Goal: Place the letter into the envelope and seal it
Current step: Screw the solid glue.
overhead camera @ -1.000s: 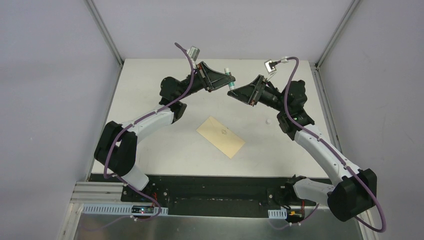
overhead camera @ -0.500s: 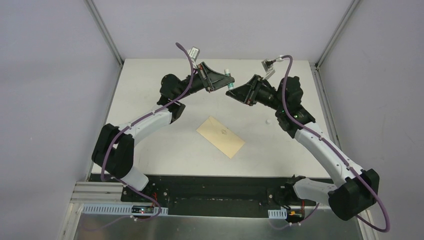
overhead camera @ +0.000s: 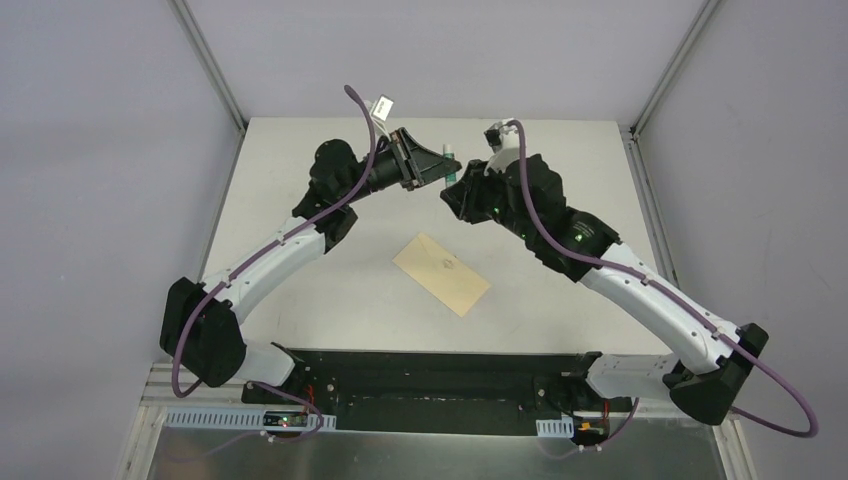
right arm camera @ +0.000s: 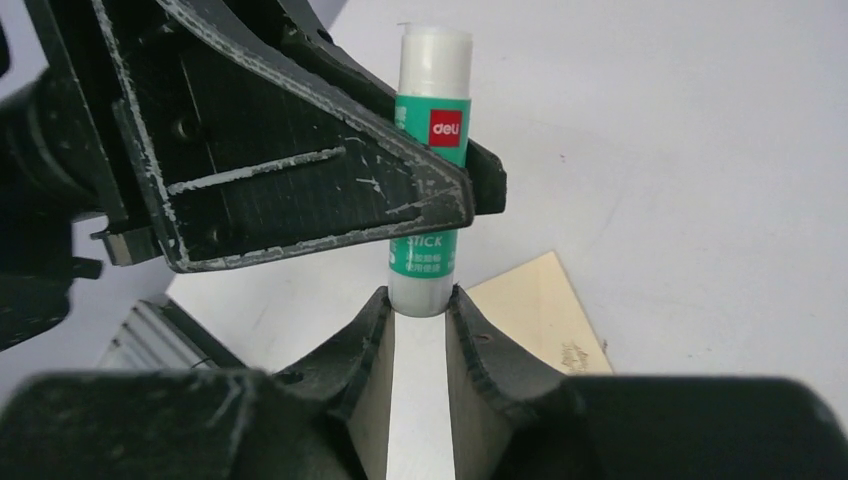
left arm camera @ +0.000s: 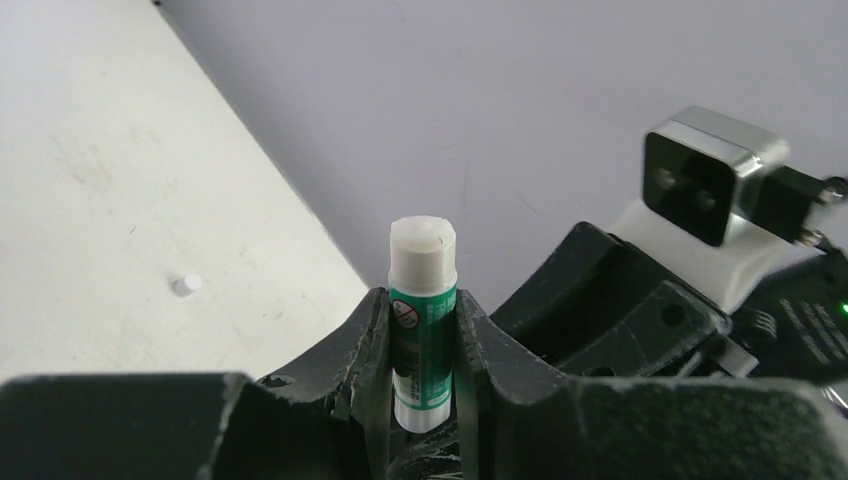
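Note:
The yellow-tan envelope point(overhead camera: 441, 273) lies flat mid-table; one corner of it point(right arm camera: 540, 310) shows past my right fingers. The letter is out of view. Above the far part of the table my left gripper point(overhead camera: 438, 166) is shut on the green-labelled body of a white-green glue stick point(left arm camera: 423, 320), whose white tip stands up out of the jaws. My right gripper point(right arm camera: 420, 298) meets it from the other side, and its fingertips point(right arm camera: 462, 305) pinch the stick's white bottom end point(right arm camera: 418, 295). In the top view the right gripper point(overhead camera: 453, 186) sits tight against the left one.
A small white bit point(left arm camera: 183, 285) lies on the table's far right part. The right wrist camera block point(left arm camera: 712, 185) hangs close behind the stick. Metal frame posts point(overhead camera: 208, 62) bound the back corners, and grey walls close in on three sides.
The right arm swung left and rolled its wrist, and its jaws closed in on the stick's lower end. The left gripper, still holding the stick, shifted slightly left.

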`<state>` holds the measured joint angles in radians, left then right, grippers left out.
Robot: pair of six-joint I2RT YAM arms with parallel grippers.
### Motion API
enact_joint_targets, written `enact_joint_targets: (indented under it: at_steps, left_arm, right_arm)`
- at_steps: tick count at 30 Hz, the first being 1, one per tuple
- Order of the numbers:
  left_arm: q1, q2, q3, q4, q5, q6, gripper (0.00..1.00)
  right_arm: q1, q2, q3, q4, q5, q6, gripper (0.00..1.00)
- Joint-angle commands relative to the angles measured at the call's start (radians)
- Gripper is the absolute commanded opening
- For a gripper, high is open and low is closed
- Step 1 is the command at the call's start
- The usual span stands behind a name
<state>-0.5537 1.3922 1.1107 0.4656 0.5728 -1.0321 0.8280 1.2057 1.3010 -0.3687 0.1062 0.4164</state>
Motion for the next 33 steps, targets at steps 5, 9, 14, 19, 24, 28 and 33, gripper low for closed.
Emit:
enact_joint_targets:
  at_steps: [5, 9, 14, 19, 24, 28, 33]
  left_arm:
    - [-0.017, -0.056, 0.030, -0.143, -0.079, 0.058, 0.00]
    - [-0.023, -0.060, 0.022, -0.151, -0.096, 0.049, 0.00]
    - [-0.023, -0.075, 0.007, -0.157, -0.111, 0.046, 0.00]
    - [-0.008, -0.086, -0.001, -0.154, -0.108, 0.049, 0.00]
    - [0.020, -0.100, -0.004, -0.123, -0.087, 0.039, 0.00]
    - [0.029, -0.099, -0.025, -0.029, -0.062, 0.003, 0.00]
    - [0.029, -0.081, -0.043, 0.106, -0.030, -0.057, 0.00]
  right_arm:
    - [0.108, 0.063, 0.080, -0.131, 0.391, -0.143, 0.14]
    - [0.134, 0.077, 0.083, -0.135, 0.462, -0.162, 0.16]
    - [0.134, 0.072, 0.075, -0.124, 0.440, -0.179, 0.33]
    - [0.074, 0.003, 0.018, -0.058, 0.116, -0.190, 0.61]
    - [-0.116, -0.103, -0.095, 0.071, -0.330, -0.081, 0.71]
    - [-0.218, -0.132, -0.171, 0.242, -0.618, 0.044, 0.75]
    - [-0.285, -0.120, -0.241, 0.514, -0.758, 0.265, 0.75]
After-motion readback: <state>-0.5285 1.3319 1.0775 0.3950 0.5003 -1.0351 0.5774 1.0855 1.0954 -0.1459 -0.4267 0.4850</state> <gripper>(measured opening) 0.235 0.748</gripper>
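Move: The left fingers hold the glue stick about its middle; the right fingertips pinch its base end, the stick's middle lying about 3 cm ahead of the right hand, 1 cm left and 2 cm higher. On the table some 32 cm below the left hand, the envelope is nearly underneath, about 2 cm back and 1 cm left, and the small white cap roughly 8 cm ahead and 22 cm to the right. Still pinching the base, the right hand rolls its left side down about 20 degrees against the left hand's hold, both hands sinking about 3 cm together. The right fingers then open wide and let go, and the hand draws off right, then back and up, rolling the other way. The left keeps its grip, rising again and easing some 2 cm left. ##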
